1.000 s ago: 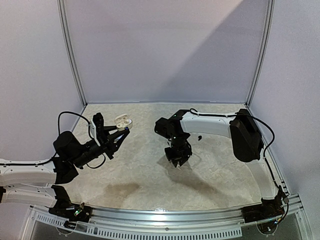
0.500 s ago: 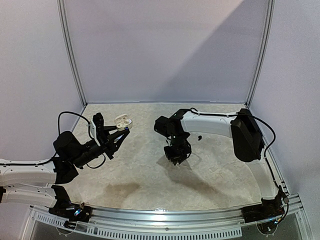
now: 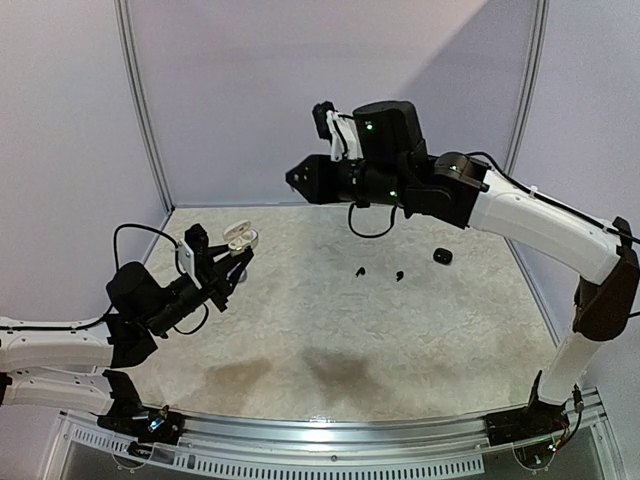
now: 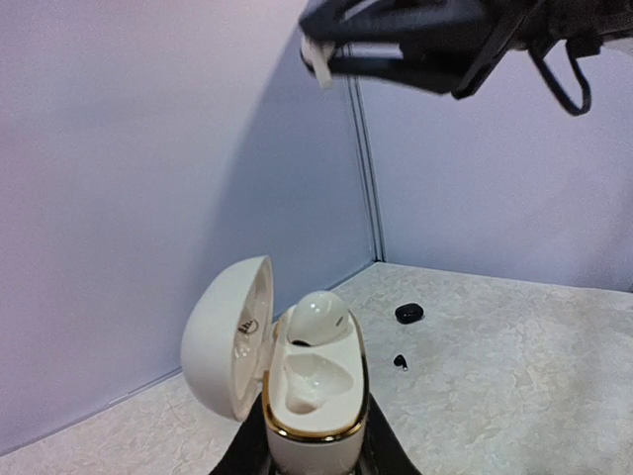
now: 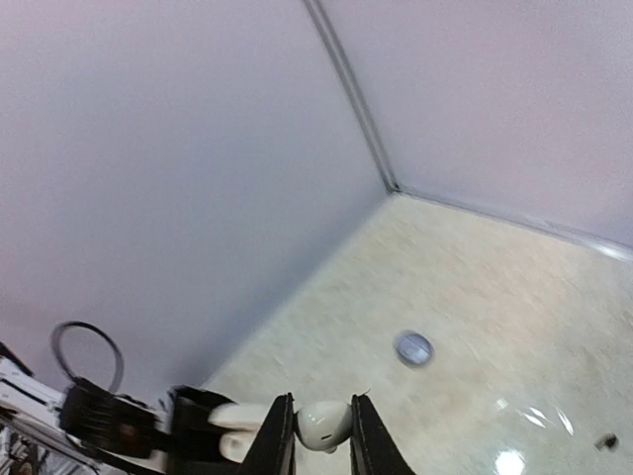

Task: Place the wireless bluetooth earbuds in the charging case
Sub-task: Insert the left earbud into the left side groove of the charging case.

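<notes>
The white charging case (image 4: 315,406) with a gold rim stands upright in my left gripper (image 4: 315,447), which is shut on its body. Its lid (image 4: 229,336) hangs open to the left. One white earbud (image 4: 316,319) sits in the far slot, and the near slot (image 4: 315,381) is empty. My right gripper (image 5: 316,427) is shut on a second white earbud (image 5: 324,424). It hangs high above the table (image 3: 296,178), up and to the right of the case (image 3: 240,238). Two black earbuds (image 3: 359,271) (image 3: 399,275) lie on the table.
A small black case (image 3: 442,256) lies at the back right of the table, also seen in the left wrist view (image 4: 408,313) beside a black earbud (image 4: 399,362). A small round silvery-grey piece (image 5: 413,347) lies on the table. Walls close off the back and both sides.
My right arm has lifted from low over the table's middle to high at the back, carrying the white earbud. The left gripper with the case has barely moved.
</notes>
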`<state>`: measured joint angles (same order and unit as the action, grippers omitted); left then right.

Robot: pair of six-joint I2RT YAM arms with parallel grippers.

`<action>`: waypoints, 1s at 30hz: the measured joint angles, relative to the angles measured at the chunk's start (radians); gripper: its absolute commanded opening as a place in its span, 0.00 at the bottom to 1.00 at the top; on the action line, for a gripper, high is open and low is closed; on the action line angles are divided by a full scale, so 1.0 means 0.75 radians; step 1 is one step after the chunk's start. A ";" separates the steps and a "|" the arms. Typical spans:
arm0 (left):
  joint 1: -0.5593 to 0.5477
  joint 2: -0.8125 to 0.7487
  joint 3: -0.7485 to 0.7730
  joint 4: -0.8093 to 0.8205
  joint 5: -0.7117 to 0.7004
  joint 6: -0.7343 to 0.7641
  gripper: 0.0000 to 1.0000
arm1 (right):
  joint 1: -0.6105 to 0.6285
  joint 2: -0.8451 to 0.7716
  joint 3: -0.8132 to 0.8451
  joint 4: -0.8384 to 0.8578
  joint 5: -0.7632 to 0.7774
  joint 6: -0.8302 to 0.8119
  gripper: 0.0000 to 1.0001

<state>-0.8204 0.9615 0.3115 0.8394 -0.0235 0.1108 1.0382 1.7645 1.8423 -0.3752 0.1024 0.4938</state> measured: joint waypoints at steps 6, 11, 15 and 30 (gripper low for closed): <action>0.000 0.000 0.001 0.018 -0.028 0.012 0.00 | 0.127 0.053 -0.059 0.467 -0.111 -0.077 0.00; 0.000 0.000 0.002 0.025 -0.042 0.012 0.00 | 0.179 0.140 -0.102 0.610 -0.172 -0.158 0.00; 0.000 0.000 0.003 0.044 -0.049 0.005 0.00 | 0.186 0.150 -0.137 0.658 -0.182 -0.183 0.00; 0.000 0.002 0.003 0.056 -0.061 -0.015 0.00 | 0.203 0.175 -0.212 0.742 -0.054 -0.171 0.00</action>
<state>-0.8204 0.9627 0.3134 0.8814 -0.0689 0.0994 1.1904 1.8957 1.6833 0.1810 0.0620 0.3653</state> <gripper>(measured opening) 0.191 0.158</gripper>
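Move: My right hand already holds the earbud. The charging case it is meant for sits open in my left fingers, its middle within a centimetre or so of that hand; from the right hand it is about 7 cm back, 8 cm to the left and 8 cm lower. Down on the table, some 37 cm below the right hand, the purple case lies roughly 11 cm ahead and 12 cm left, and a black earbud about 12 cm ahead and 13 cm right. I swing my right hand quickly left and back, about 9 cm and 7 cm, arching up some 4 cm before sinking towards the open charging case, while its fingers come up from slanting down to nearly level. In the second half it slows to a creep, easing down and about 1 cm forward, grip kept on the earbud. My left hand keeps its hold on the case, lifting it about a centimetre. ##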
